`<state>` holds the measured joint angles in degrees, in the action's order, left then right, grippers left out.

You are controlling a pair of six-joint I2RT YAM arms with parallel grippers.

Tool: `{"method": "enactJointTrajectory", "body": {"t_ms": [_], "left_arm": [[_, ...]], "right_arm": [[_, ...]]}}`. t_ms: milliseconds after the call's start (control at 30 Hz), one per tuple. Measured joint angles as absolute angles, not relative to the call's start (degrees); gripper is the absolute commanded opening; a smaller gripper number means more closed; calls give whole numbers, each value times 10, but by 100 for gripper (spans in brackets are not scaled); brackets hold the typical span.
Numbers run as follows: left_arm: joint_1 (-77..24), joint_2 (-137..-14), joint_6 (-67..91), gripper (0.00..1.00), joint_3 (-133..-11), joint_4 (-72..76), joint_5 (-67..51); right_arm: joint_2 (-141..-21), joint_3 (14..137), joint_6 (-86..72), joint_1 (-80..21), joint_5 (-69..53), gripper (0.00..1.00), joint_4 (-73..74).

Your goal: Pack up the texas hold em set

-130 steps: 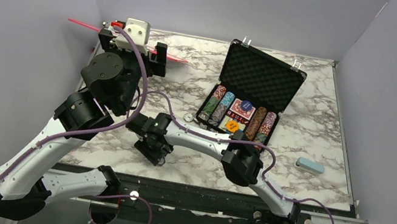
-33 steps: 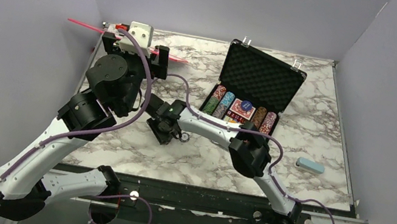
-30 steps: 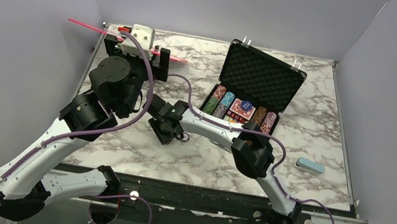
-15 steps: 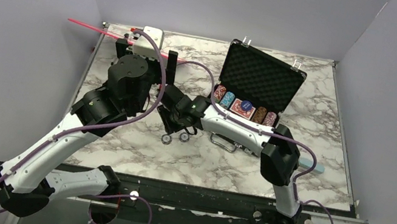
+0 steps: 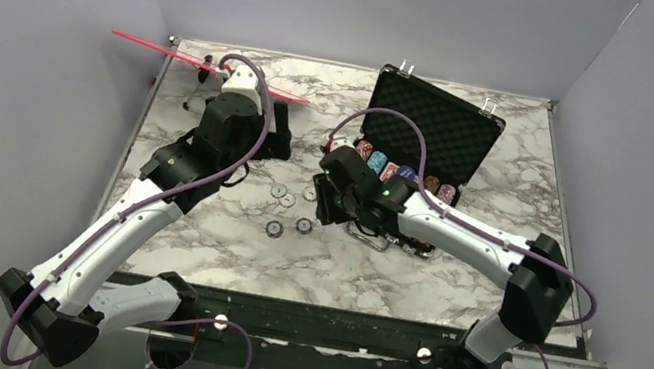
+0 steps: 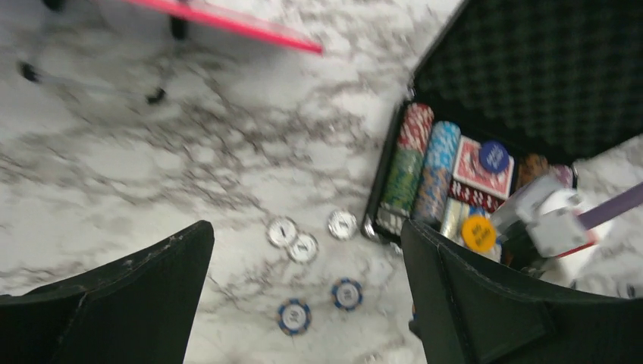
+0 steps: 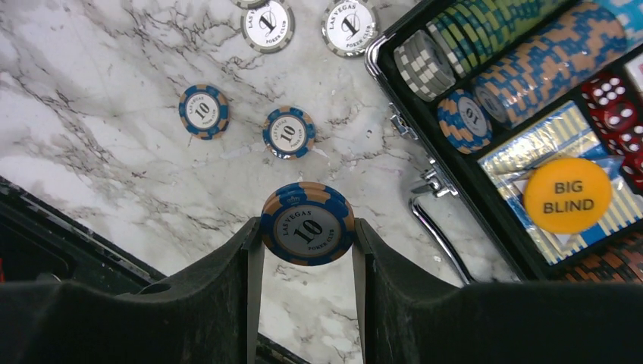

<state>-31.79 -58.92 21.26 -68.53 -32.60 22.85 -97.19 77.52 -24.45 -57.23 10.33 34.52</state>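
The black briefcase [image 5: 430,127] stands open at the back right, with rows of coloured chips [image 7: 500,68], dice and a yellow "BIG BLIND" button [image 7: 567,195] inside. My right gripper [image 7: 307,227] is shut on a blue-and-orange 10 chip [image 7: 307,224], held above the table just left of the case's metal handle [image 7: 436,216]. Two more blue 10 chips [image 7: 203,111] and three white 1 chips [image 7: 267,24] lie loose on the marble. My left gripper [image 6: 307,292] is open and empty, high above these loose chips [image 6: 294,316].
A pink strip on wire legs [image 5: 212,66] stands at the back left. The table's dark front edge [image 7: 45,243] shows near the right gripper. The right arm [image 5: 467,232] crosses in front of the case.
The right gripper has moved right, toward the case, with a blue chip in it. The left arm has swung right, over the loose chips now uncovered on the marble.
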Motion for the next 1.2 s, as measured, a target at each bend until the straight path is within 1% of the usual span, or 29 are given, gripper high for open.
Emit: {"method": "enactJointTrajectory", "body": {"t_ms": [200,333,533,633,700,767,867,1167,1200], "left_arm": [[-312,-588,298,84,-582,-326,79],[-307,-575,352,81,-528,-314,-20],[-302,-553,442,83,-433,-229,-191],[-297,-540,483,77,-390,-174,-245],[-292,-534,511,68,-367,-138,-268],[-288,-534,530,62,-349,-107,-286],[-286,-534,547,60,-339,-82,-308],[-274,-535,544,60,-340,-64,-339],[-273,-536,542,58,-340,-64,-343]], "right_arm": [[-867,681,-192,-570,95,18,269],[-822,642,-132,-570,53,18,231],[-797,632,-60,-570,2,19,202],[-790,629,-39,-570,-19,19,199],[-788,629,-29,-570,-33,19,199],[-788,629,-23,-570,-41,19,201],[-788,628,-18,-570,-51,19,201],[-788,628,-11,-570,-74,18,193],[-789,628,-10,-570,-75,18,193]]}}
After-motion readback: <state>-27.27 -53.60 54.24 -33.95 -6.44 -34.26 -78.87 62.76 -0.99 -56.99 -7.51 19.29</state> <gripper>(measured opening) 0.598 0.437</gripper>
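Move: The 10 chips pinched in the right fingers lie about 15 cm to the right of the left hand, 6 cm back and 19 cm below it; on the table some 10 cm lower, one loose 10 chip sits 5 cm back and 11 cm right of the left hand, another 6 cm back and 4 cm right. From the right hand, the left gripper is about 15 cm left, 6 cm ahead and 19 cm up, while the case is roughly 15 cm right and 9 cm ahead, 8 cm lower. The held 10 chips are lifted some 6 cm and drawn back 4 cm, the right hand keeping its pinch and turning counter-clockwise by nearly 30 degrees. To meet them the left hand swoops about 20 cm down, right and back, rolling its left side down and swinging its fingers clockwise to point right, and narrows them from wide to a little over half open just short of the chips. ##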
